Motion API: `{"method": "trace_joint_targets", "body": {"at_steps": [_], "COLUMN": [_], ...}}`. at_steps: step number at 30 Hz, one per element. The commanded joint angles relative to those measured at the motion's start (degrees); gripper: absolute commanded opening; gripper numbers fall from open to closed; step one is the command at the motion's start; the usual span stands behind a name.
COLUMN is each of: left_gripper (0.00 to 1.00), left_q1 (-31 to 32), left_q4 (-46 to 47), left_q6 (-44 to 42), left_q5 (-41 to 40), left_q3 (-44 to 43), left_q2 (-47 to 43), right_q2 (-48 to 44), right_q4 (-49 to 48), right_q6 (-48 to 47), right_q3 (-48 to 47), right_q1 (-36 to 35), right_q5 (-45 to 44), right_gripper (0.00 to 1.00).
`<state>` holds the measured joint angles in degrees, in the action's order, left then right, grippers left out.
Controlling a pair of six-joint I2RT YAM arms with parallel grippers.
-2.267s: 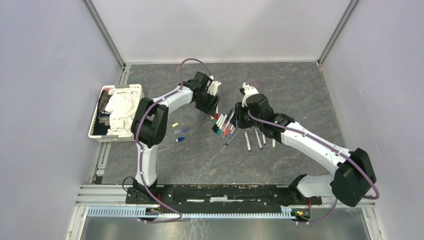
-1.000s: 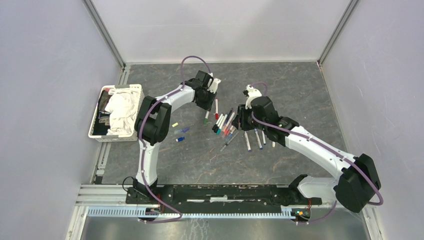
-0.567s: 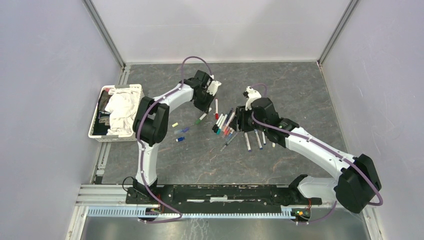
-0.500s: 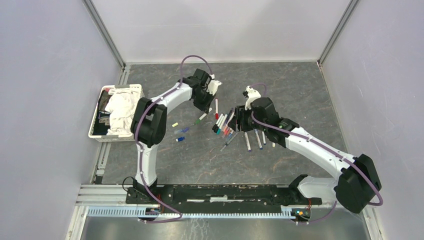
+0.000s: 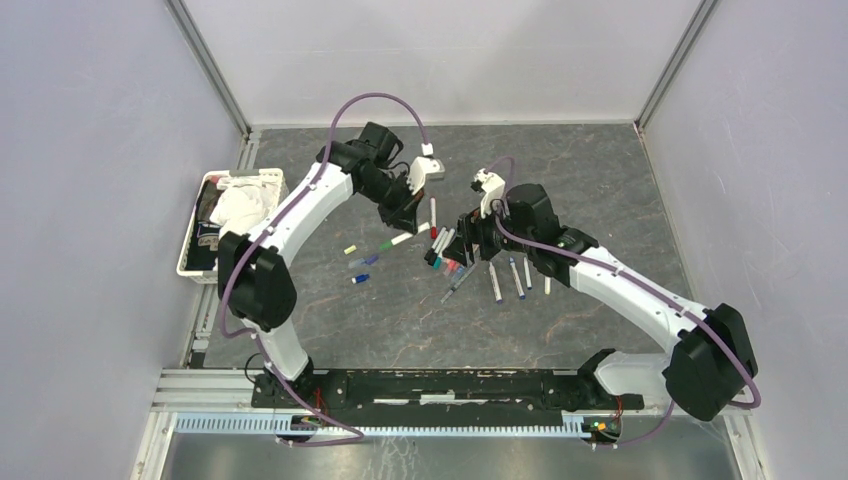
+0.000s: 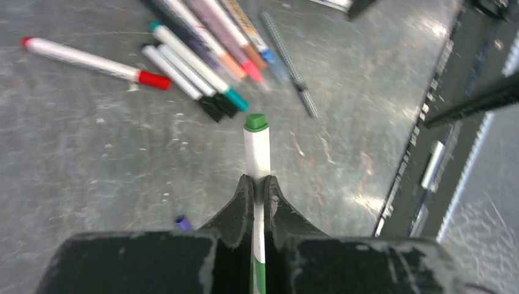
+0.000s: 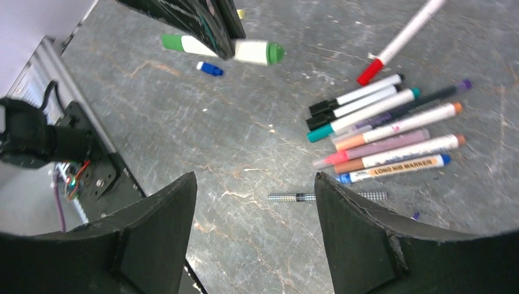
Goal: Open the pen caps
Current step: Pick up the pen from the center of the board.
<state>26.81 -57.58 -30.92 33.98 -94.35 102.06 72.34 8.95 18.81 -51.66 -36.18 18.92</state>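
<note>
My left gripper (image 6: 257, 180) is shut on a white pen (image 6: 257, 150) with a green cap (image 6: 256, 121) pointing back toward the wrist. In the top view this green pen (image 5: 402, 238) hangs under the left gripper (image 5: 405, 213), left of the pile of pens (image 5: 450, 255). My right gripper (image 7: 254, 184) is open and holds nothing. It hovers over the table beside the pile (image 7: 379, 135), and the green pen (image 7: 248, 51) shows a little ahead of it. Loose pen caps lie left of the pile: yellow (image 5: 350, 249), purple (image 5: 365, 261), blue (image 5: 360, 278).
A red-capped pen (image 5: 433, 215) lies apart behind the pile. Several pens (image 5: 510, 278) lie in a row under the right arm. A thin grey patterned pen (image 7: 294, 197) lies below the right fingers. A white basket (image 5: 195, 262) with cloth stands at the left edge.
The left gripper shut on the green pen and swung it round, the arm now reaching in from the left. The right gripper opened wider and shifted slightly left toward it.
</note>
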Motion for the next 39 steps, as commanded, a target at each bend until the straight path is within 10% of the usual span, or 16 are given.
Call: {"method": "trace_joint_targets", "body": {"at_steps": [1,12,24,39], "left_gripper": [0.02,0.02,0.02,0.02], "left_q1": [1.1,3.8,5.6,8.5], "left_q4": [-11.2,-18.6,-19.6,-19.6], "left_q6": [-13.4,-21.2,-21.6,-21.7], "left_q5": [9.1,13.8,14.2,10.7], "left_q3": [2.3,3.0,2.1,0.8], "left_q2": [-4.0,-7.7,-9.9,-9.6], "right_q2": [0.7,4.0,7.9,12.4], "right_q4": [-3.1,-16.1,-29.3,-27.4], "right_q6": [-7.0,-0.2,11.5,13.2], "right_q3": [-3.5,0.6,3.7,0.8], "right_q1": [0.4,0.9,1.3,1.3], "right_q5": [11.3,33.7,39.3,42.6], "right_gripper": [0.77,0.77,0.74,0.46]}}
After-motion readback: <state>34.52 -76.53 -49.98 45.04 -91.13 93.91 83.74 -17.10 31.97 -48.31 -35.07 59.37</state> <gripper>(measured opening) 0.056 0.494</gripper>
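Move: The green pen is already pinched in the left fingers. The open right gripper it is taken to lies about 11 cm to the left hand's right and 5 cm back, about level, with the black-capped pens 7 cm ahead, 5 cm right and some 16 cm below. From the right hand the green pen's middle is about 13 cm left, 4 cm ahead and level; the checkered pen lies almost straight beneath, 17 cm down. Still pinching the green pen, the left hand draws it back about 12 cm and slightly up, quickly at first and then easing, turning some 25 degrees clockwise so that the pen's free green end swings round to the right gripper. Meanwhile the right hand comes back about 7 cm and left nearly as far, rising a little, turns some 30 degrees counter-clockwise with a roll that lifts its left side, and brings its fingers around that free end, narrowing them partway late on without a visible grip. ##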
